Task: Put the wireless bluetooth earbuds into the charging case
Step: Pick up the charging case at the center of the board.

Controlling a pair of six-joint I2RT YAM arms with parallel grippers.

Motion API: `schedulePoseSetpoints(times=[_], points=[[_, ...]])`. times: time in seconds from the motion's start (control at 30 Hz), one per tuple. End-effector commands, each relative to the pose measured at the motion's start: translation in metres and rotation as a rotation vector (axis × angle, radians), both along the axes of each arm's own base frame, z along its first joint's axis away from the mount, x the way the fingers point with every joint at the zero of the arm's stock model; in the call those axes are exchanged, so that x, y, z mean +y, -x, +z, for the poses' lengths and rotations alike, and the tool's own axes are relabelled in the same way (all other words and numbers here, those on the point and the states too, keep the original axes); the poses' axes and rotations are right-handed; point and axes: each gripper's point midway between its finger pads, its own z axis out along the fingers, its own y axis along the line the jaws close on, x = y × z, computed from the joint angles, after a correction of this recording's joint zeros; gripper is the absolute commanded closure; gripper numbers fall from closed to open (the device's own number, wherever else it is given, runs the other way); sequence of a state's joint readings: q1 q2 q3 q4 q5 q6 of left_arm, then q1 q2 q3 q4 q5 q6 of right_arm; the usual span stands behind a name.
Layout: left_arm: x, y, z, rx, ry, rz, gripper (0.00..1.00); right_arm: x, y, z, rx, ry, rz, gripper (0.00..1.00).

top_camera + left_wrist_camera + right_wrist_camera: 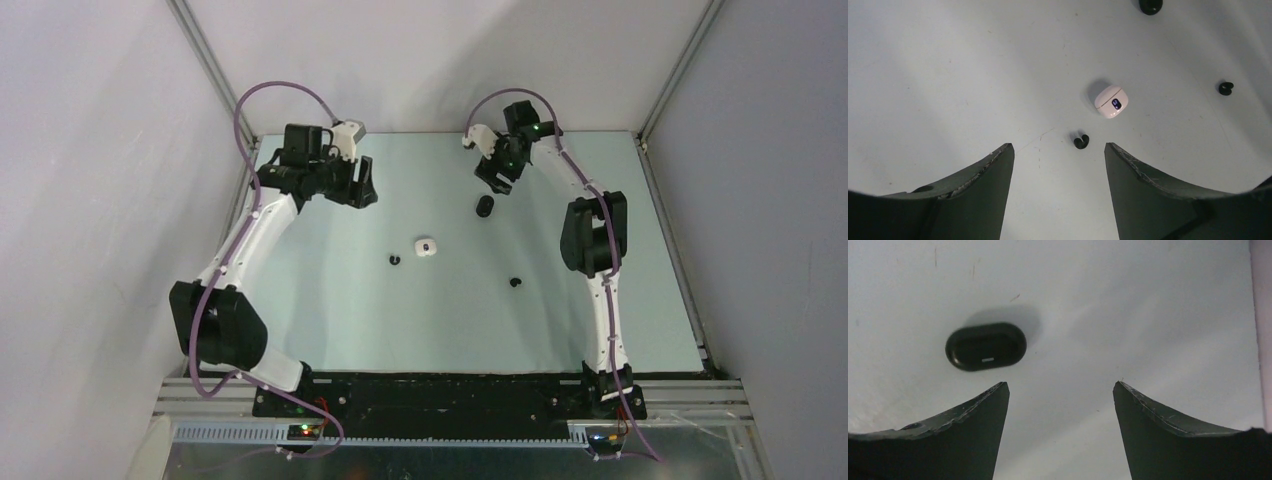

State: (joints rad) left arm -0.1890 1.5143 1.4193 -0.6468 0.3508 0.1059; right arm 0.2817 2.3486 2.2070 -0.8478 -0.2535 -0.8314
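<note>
A white pebble-like case (pixel 426 247) lies shut mid-table; it also shows in the left wrist view (pixel 1111 101). A black case (pixel 485 206) lies shut farther back; it shows in the right wrist view (pixel 986 346) and at the top edge of the left wrist view (pixel 1150 5). One black earbud (pixel 394 260) lies left of the white case, and shows in the left wrist view (pixel 1081 141). Another black earbud (pixel 516 282) lies to the right, also in the left wrist view (pixel 1226 88). No white earbuds are in view. My left gripper (pixel 366 190) is open and empty at the back left. My right gripper (pixel 490 183) is open and empty just behind the black case.
The pale table (pixel 330 320) is walled by grey panels with metal frame rails at the left (pixel 215 70) and right (pixel 680 70). The arm bases stand on a black strip (pixel 440 395) at the near edge.
</note>
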Motion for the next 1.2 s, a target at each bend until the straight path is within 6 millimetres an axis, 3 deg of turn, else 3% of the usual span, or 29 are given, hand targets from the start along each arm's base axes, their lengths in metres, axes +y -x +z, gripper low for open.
schedulePoseSetpoints(times=[0.0, 0.2, 0.47, 0.8, 1.07, 1.17], points=[[-0.007, 0.000, 0.017, -0.039, 0.028, -0.078, 0.28, -0.002, 0.010, -0.006, -0.046, 0.124, 0.331, 0.19], [-0.007, 0.004, 0.010, -0.010, 0.036, -0.072, 0.28, -0.012, 0.017, -0.034, -0.021, 0.183, 0.515, 0.17], [-0.001, 0.007, 0.005, -0.008, 0.000, -0.061, 0.27, 0.012, 0.031, -0.062, 0.013, 0.200, 0.662, 0.21], [0.001, 0.006, -0.005, 0.016, -0.011, -0.052, 0.27, 0.040, 0.036, -0.071, 0.007, 0.177, 0.714, 0.27], [-0.001, 0.007, -0.009, 0.029, -0.005, -0.059, 0.27, 0.037, 0.044, -0.081, 0.086, 0.163, 0.683, 0.43], [-0.001, 0.007, -0.011, 0.034, -0.005, -0.063, 0.27, 0.028, 0.055, -0.083, 0.155, 0.169, 0.669, 0.42]])
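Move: The black charging case lies about 4 cm back and 4 cm left of the right hand, some 8 cm below it. From the case, the white case sits roughly 13 cm left and 12 cm back; the right-hand black earbud about 6 cm right and 22 cm back, both also on the board. From the left hand, the black case is about 12 cm ahead, 24 cm right and 20 cm down. Down over the black charging case comes the right hand, sinking about 7 cm while it turns some 40 degrees counter-clockwise; once low, it slides on left and back, around 4 cm each overall, to straddle the case. The fingers then partly close, bringing a fingertip up against either side of it, set diagonally across its long axis. ##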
